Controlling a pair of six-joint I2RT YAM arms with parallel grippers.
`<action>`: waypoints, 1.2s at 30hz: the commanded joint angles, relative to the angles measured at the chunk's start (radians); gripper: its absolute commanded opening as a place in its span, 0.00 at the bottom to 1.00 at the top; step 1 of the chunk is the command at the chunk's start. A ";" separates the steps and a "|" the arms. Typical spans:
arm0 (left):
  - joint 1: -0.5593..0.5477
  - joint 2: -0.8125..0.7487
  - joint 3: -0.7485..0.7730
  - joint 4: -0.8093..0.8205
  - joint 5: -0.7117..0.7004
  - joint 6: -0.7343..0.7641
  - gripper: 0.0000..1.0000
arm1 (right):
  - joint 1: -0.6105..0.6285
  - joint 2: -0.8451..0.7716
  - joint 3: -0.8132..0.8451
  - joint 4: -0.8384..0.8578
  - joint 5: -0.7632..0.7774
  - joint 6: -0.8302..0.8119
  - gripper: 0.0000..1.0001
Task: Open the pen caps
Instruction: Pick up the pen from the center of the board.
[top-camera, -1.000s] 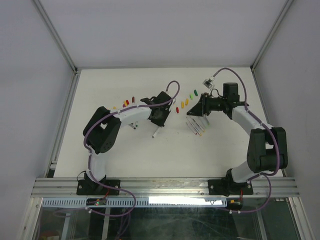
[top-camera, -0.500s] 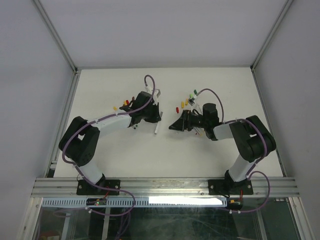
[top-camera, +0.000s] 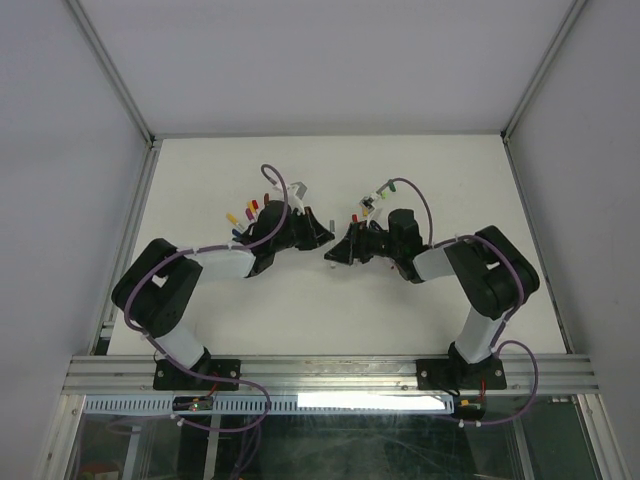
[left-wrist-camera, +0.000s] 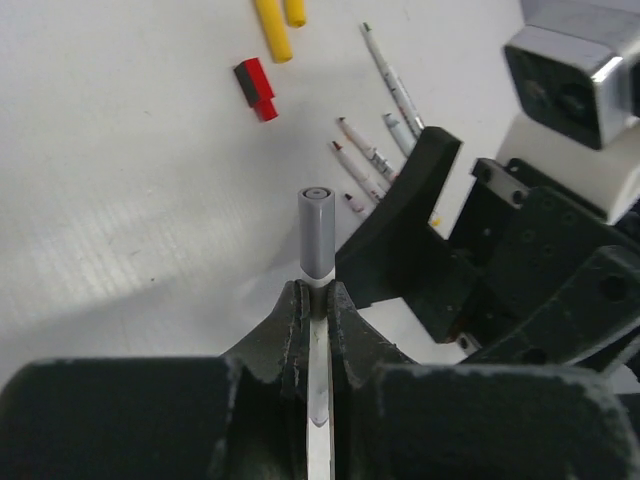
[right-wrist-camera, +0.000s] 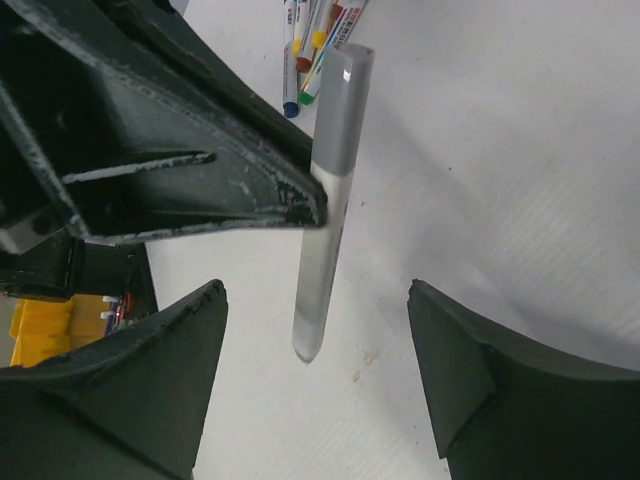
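My left gripper (top-camera: 322, 238) (left-wrist-camera: 316, 290) is shut on a thin white pen (left-wrist-camera: 319, 345) above the middle of the table. The pen's grey cap (left-wrist-camera: 315, 232) (right-wrist-camera: 340, 110) sticks out past the fingertips. My right gripper (top-camera: 332, 256) (right-wrist-camera: 315, 290) faces it, open. The pen's bare rounded end (right-wrist-camera: 308, 335) hangs between the right jaws without touching them. Loose pen caps lie on the table: yellow ones (left-wrist-camera: 272, 28) and a red one (left-wrist-camera: 257, 88), with more behind the right gripper.
Several uncapped white pen barrels (left-wrist-camera: 365, 160) lie side by side on the white table (top-camera: 400, 300), under the right arm. Their coloured tips (right-wrist-camera: 310, 50) show beyond the held pen. A small yellow thing (right-wrist-camera: 40, 330) shows at the left edge of the right wrist view.
Both grippers have come together at the table's centre. The right gripper swung left and opened wider, now standing around the end of the pen that the left gripper keeps holding.
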 joint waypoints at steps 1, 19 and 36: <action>0.005 0.021 -0.033 0.247 0.075 -0.112 0.00 | 0.037 0.029 0.083 -0.081 0.059 -0.091 0.75; 0.023 -0.132 -0.191 0.403 0.021 -0.084 0.35 | 0.000 0.021 0.139 -0.144 -0.038 -0.077 0.00; 0.033 -0.600 -0.534 0.665 -0.001 -0.052 0.99 | -0.050 -0.179 0.504 -1.176 -0.322 -0.757 0.00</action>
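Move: The left hand pinches the pen in mid-air, its middle about 2 cm back from that hand and 1 cm below; the grey end slants up and forward. From the open right hand, the pen's middle lies some 3 cm ahead and 3 cm left, at about its height. The red cap is about 9 cm ahead, 6 cm right and 6 cm below the right hand; the uncapped pens are about 1 cm ahead, 14 cm right and 6 cm below. The right hand eases about 2.5 cm down and a little left while the left brings the pen a short way right to it, and the right fingers close around the white part below and behind the left hand's grip, keeping that pinch while the left fingers open wide and let go. The left hand then backs off up, left and back, rising about 11 cm as its fingers tip upward some 25 degrees, and the right hand lifts the pen roughly 9 cm from its low point, turning counter-clockwise. ##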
